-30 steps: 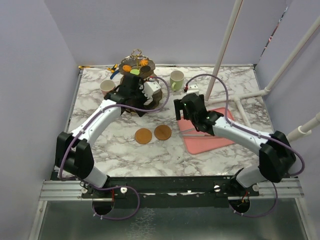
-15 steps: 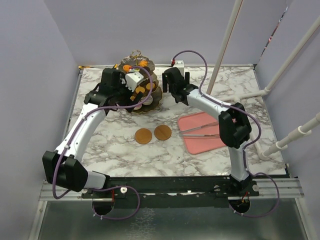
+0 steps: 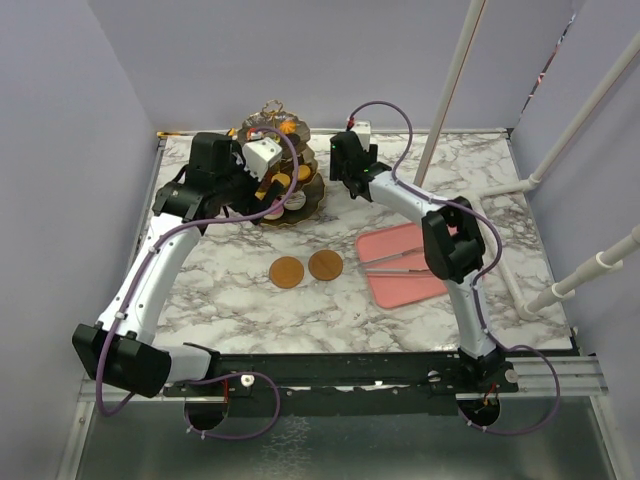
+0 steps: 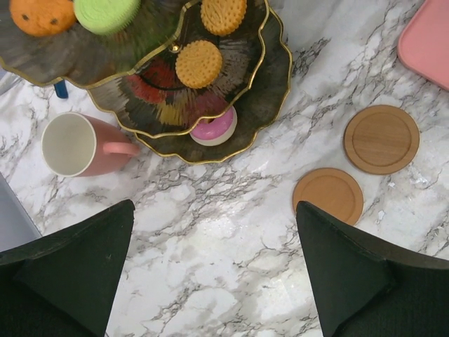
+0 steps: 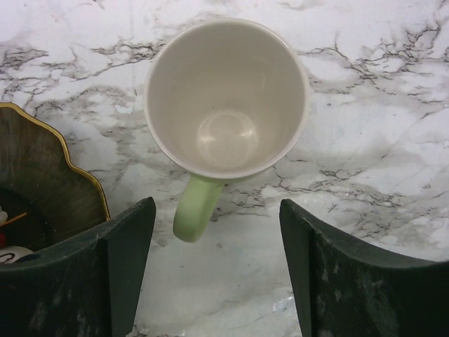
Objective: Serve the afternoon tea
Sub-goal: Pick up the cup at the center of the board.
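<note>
The dark three-tier stand [image 3: 285,180] with gold rims stands at the back of the table, holding cookies [image 4: 198,63], an orange pastry [image 4: 41,14], a green one [image 4: 105,12] and a pink-and-white one [image 4: 214,126]. A pink mug [image 4: 77,144] sits upright just left of the stand. My left gripper [image 4: 214,270] hovers open above bare marble near that mug. Two brown coasters [image 3: 287,271] [image 3: 325,264] lie mid-table. The pale-green mug [image 5: 226,98] stands empty right of the stand. My right gripper [image 5: 217,274] is open over it, and the mug's handle [image 5: 196,207] points between the fingers without touching them.
A flat pink tray [image 3: 405,265] lies to the right of the coasters with silver cutlery on it. White pipes [image 3: 450,90] rise at the back right. The stand's rim [image 5: 49,175] is close to my right gripper's left finger.
Both arms have swung toward the back. The left has left the stand's front for the pink mug's side. The right has reached over the green mug, and its jaws have narrowed a little.
</note>
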{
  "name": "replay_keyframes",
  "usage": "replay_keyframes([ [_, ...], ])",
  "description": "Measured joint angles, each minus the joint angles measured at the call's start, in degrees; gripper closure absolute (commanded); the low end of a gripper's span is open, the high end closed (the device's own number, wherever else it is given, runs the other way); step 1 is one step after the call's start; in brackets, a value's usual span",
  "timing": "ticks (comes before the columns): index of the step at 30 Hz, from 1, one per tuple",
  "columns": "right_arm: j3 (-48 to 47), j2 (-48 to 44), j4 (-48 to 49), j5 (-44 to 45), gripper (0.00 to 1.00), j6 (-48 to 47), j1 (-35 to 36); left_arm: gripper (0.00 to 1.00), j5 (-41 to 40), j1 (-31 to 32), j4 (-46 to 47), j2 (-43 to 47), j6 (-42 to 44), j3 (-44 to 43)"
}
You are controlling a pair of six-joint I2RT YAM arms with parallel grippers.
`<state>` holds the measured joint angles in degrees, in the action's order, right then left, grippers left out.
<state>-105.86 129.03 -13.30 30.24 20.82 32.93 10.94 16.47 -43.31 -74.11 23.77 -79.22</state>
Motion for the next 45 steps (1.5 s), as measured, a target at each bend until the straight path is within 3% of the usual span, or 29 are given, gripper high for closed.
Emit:
replay_keyframes([
  [2, -1.1, 1.1, 0.0, -0.1, 0.38, 0.3, -0.2, 0.01, 0.0, 0.0, -0.5, 0.0, -0.4, -1.1],
  [7, -2.2, 3.0, 0.3, -0.5, 0.78, 0.7, -0.7, 0.01, -0.2, 0.0, -1.2, 0.1, -1.4, -3.7],
  [14, -1.1, 3.0, 1.5, -0.6, 0.98, -0.5, -2.0, 0.01, -1.2, -0.4, -2.3, 0.2, -1.9, -5.7],
  [22, 12.3, -5.2, 7.1, -2.7, 0.99, -4.2, -2.2, 0.01, -1.5, -0.7, -2.4, 0.2, -2.6, -6.7],
  [34, 35.0, -28.5, 9.7, -9.4, 0.99, -6.4, -0.6, 0.01, -2.9, -1.1, -1.7, -0.2, -3.9, -7.5],
  [41, 45.1, -41.2, 10.7, -10.0, 0.99, -6.3, 6.7, 0.01, -3.1, -1.3, -1.4, -0.8, -4.5, -7.5],
  [45, 48.3, -44.0, 10.7, -9.7, 0.99, -6.1, 13.6, 0.01, -3.1, -1.4, -1.4, -0.9, -4.6, -7.6],
])
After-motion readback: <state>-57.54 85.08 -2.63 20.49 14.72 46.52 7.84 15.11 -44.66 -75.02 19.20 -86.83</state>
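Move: The right hand, open, is just behind the green cup at handle height: the cup's middle is about 7 cm straight ahead and 3 cm lower, its handle reaching back between the fingers. The tiered stand is some 17 cm to the left, about level with this hand; the nearer coaster lies about 24 cm back and 6 cm left, down on the table. From the left hand the cup is roughly 17 cm ahead, 25 cm right and 17 cm lower. The right fingers pinch the green cup's handle, closing as the hand eases about 1.5 cm forward and 2 cm down. Keeping that grip, the hand draws back some 22 cm towards the coasters, rising about 7 cm, drifting right first and then left, and turning about 25 degrees counter-clockwise. The left hand, open and empty, lifts about 4 cm beside the stand. ##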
